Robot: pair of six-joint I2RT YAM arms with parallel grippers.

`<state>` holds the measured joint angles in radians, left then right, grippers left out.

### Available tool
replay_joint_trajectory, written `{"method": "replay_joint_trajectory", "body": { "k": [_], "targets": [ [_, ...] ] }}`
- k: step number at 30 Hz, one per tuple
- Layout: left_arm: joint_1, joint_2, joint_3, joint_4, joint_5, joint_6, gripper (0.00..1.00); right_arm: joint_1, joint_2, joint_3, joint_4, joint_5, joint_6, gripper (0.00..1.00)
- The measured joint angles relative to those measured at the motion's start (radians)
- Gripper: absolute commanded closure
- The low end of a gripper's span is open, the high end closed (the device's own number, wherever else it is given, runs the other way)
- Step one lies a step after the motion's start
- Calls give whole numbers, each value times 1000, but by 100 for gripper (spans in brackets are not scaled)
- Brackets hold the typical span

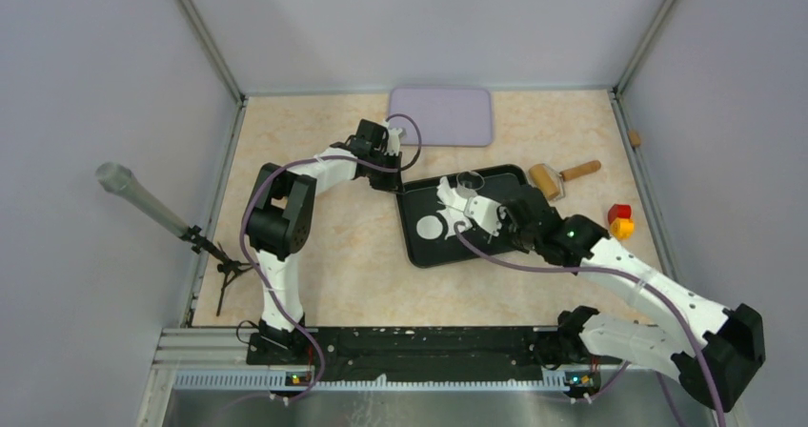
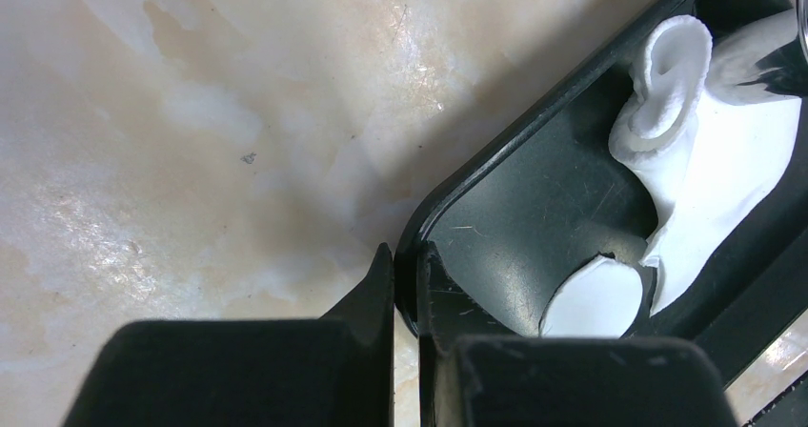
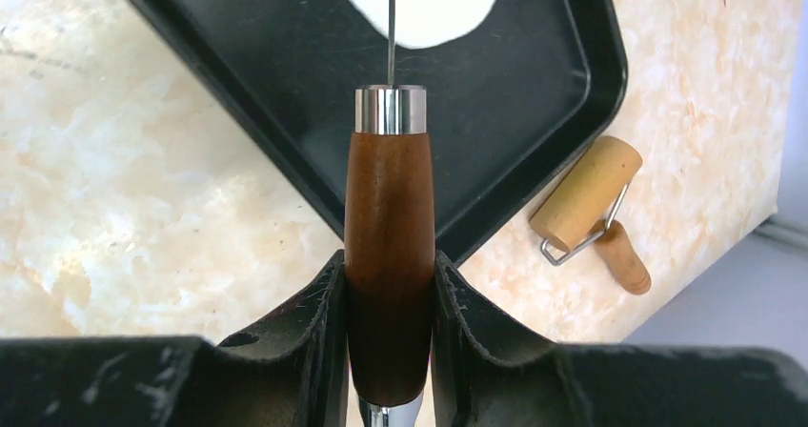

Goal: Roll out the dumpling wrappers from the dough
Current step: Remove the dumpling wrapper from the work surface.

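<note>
A black tray [image 1: 474, 252] holds the dough [image 1: 454, 201], a folded irregular white sheet [image 2: 734, 151], and one round dumpling wrapper [image 1: 431, 227] lying flat beside it [image 2: 595, 303]. My left gripper [image 1: 393, 181] is shut on the tray's rim [image 2: 534, 122] at its far-left corner, one finger outside and one inside [image 2: 408, 263]. My right gripper [image 1: 503, 219] hovers over the tray's right part, shut on the brown wooden handle [image 3: 389, 236] of a tool. Its thin metal blade [image 3: 391, 27] points edge-on at the dough [image 3: 419, 8].
A wooden roller [image 1: 548, 180] lies on the table just right of the tray [image 3: 586, 193]. A clear glass dish [image 1: 467, 179] stands at the tray's far edge. A purple mat [image 1: 441, 115] is at the back, a red-and-yellow object [image 1: 620, 221] at the right.
</note>
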<state>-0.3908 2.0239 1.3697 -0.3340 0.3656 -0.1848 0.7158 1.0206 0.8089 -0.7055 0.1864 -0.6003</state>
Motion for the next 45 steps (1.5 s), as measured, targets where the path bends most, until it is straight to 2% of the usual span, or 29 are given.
{"method": "replay_joint_trajectory", "body": {
  "k": [4,8,14,19,30,37,45],
  "targets": [
    [0,0,0,0,0,0,100,2,-59,-66,12,-53,-93,100],
    [0,0,0,0,0,0,100,37,-61,-177,31,-35,-183,100],
    [0,0,0,0,0,0,100,150,-84,-250,78,38,-254,100],
    [0,0,0,0,0,0,100,216,-41,-326,219,183,-297,100],
    [0,0,0,0,-1,0,100,238,14,-364,348,380,-364,100],
    [0,0,0,0,-1,0,100,238,53,-374,401,446,-388,100],
    [-1,0,0,0,-2,0,100,239,125,-452,587,557,-420,100]
  ]
}}
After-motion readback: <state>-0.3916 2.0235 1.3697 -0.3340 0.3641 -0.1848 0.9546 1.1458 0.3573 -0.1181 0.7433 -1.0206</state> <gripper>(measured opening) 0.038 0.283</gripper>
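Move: Ahead of the right hand, which already grips the scraper, the dough sheet's middle lies some 12 cm forward, 12 cm left and 12 cm below. From that hand the round wrapper is about 7 cm ahead and 20 cm left, the clear cup 18 cm ahead and 9 cm left, the roller 18 cm ahead and 11 cm right. From the left hand at the tray rim, the dough sheet lies about 15 cm right and 5 cm back. Sinking about 6 cm while drawing back some 4 cm, the right hand brings the scraper round counter-clockwise towards the dough sheet's near end. It then feeds forward about 5 cm and slightly right, staying low, its left side rolling down some 30 degrees, until the blade meets the sheet's edge. The grip on the handle holds; the left fingers keep pinching the tray rim. ##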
